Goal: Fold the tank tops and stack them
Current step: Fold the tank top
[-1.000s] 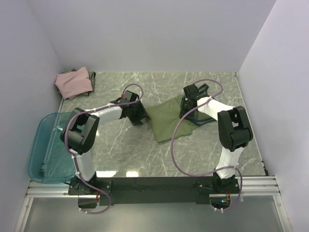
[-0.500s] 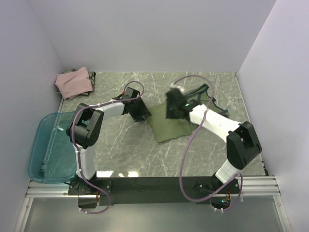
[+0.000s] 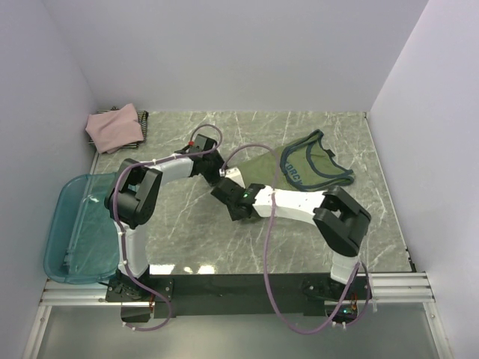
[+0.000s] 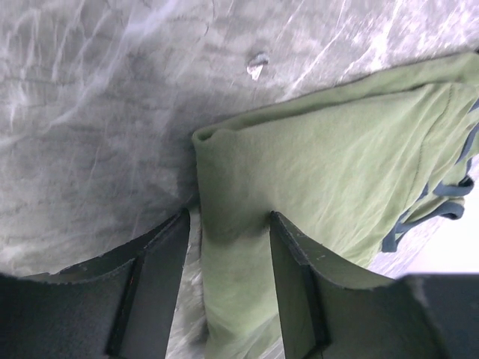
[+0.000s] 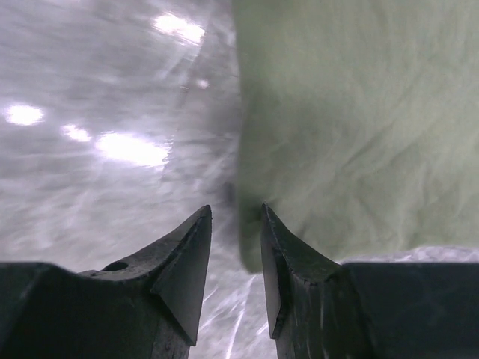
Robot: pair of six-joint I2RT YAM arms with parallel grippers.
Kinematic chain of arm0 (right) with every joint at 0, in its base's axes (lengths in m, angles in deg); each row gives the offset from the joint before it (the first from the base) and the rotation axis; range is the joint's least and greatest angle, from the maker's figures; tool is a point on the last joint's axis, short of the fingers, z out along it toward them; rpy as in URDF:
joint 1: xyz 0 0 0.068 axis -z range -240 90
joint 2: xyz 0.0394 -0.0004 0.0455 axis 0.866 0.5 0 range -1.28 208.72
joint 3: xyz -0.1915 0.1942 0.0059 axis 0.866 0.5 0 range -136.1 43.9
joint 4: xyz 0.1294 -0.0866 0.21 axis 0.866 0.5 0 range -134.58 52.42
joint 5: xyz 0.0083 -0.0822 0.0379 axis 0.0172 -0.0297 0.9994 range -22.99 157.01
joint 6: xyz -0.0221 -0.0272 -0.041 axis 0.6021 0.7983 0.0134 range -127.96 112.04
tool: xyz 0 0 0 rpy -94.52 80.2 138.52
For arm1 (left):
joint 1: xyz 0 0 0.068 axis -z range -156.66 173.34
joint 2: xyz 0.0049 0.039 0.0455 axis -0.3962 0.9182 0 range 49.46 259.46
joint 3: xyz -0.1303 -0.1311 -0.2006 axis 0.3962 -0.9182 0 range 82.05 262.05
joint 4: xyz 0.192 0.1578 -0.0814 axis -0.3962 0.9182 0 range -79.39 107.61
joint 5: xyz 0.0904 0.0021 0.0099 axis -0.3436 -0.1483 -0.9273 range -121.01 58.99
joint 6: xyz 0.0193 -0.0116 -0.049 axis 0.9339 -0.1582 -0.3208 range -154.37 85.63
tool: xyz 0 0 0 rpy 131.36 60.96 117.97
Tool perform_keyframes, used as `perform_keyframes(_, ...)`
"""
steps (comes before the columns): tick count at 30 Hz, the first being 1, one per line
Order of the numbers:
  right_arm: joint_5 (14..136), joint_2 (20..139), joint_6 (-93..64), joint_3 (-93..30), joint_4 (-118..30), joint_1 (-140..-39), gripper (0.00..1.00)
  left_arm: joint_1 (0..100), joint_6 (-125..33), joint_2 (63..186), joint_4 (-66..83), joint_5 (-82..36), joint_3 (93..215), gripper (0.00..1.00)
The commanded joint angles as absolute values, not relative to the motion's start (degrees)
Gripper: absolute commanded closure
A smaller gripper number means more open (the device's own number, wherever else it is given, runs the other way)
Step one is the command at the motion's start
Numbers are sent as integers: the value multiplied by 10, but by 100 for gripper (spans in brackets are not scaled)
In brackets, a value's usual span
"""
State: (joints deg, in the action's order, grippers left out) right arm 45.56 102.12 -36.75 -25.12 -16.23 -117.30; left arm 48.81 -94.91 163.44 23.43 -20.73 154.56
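Note:
The olive-green tank top (image 3: 263, 166) lies on the marble table, its navy-trimmed neck and graphic (image 3: 310, 166) to the right. My left gripper (image 3: 222, 174) is at its far-left corner. In the left wrist view the jaws stand open (image 4: 228, 224) astride the folded edge of the olive cloth (image 4: 329, 149), not pinching it. My right gripper (image 3: 227, 200) is at the near-left corner. Its jaws are a little apart (image 5: 235, 217), and the cloth's corner (image 5: 352, 112) sits beside the right finger (image 5: 273, 247). The pink tank top (image 3: 114, 127) lies folded on the dark striped one (image 3: 143, 117) at the back left.
A teal plastic bin (image 3: 71, 232) sits at the left edge beside the left arm's base. White walls close in the table (image 3: 194, 232) on three sides. The right arm's forearm (image 3: 296, 200) stretches low across the table just in front of the olive top.
My right arm has swung from the shirt's far right side across to its near-left corner, its jaws widening, and the neck end now lies uncovered. My left gripper has narrowed slightly at its corner.

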Motion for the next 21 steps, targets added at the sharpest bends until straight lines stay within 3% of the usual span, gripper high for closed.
perform_keyframes(1,366,1050,-373,-265,-141,-1191,60,482,-939,1679,268,-255,1525,46)
perform_keyframes(9,298,1079,-396,-271,-91,-1213,60,479,-941,1693,266,-255,1532,51)
perform_keyframes(14,297,1087,-387,-272,-91,-1218,60,479,-945,1697,269,-257,1535,65)
perform_keyframes(21,316,1107,-366,-280,-91,-1227,59,479,-946,1692,277,-293,1531,71)
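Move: For the left hand, the folded tank top's far-left corner lies about 3 cm ahead and 2 cm below; the near-left corner is some 16 cm back and 5 cm to the right. From the right hand that near-left corner is about 2 cm back, 3 cm to the left and 3 cm below, while the far-left corner is roughly 16 cm ahead and 8 cm to the left. The navy-trimmed strap end lies some 19 cm ahead and 21 cm to the right of the right hand. The right hand sinks and slides left, about 3 cm each way, onto the tank top's near-left corner, its left side dipping some 15 degrees as the open fingers come to straddle the corner without closing. Meanwhile the left hand creeps about 1 cm forward towards the far-left corner, then settles slightly lower and closes its fingers to about half their gap, pinching the left edge just short of that corner. ##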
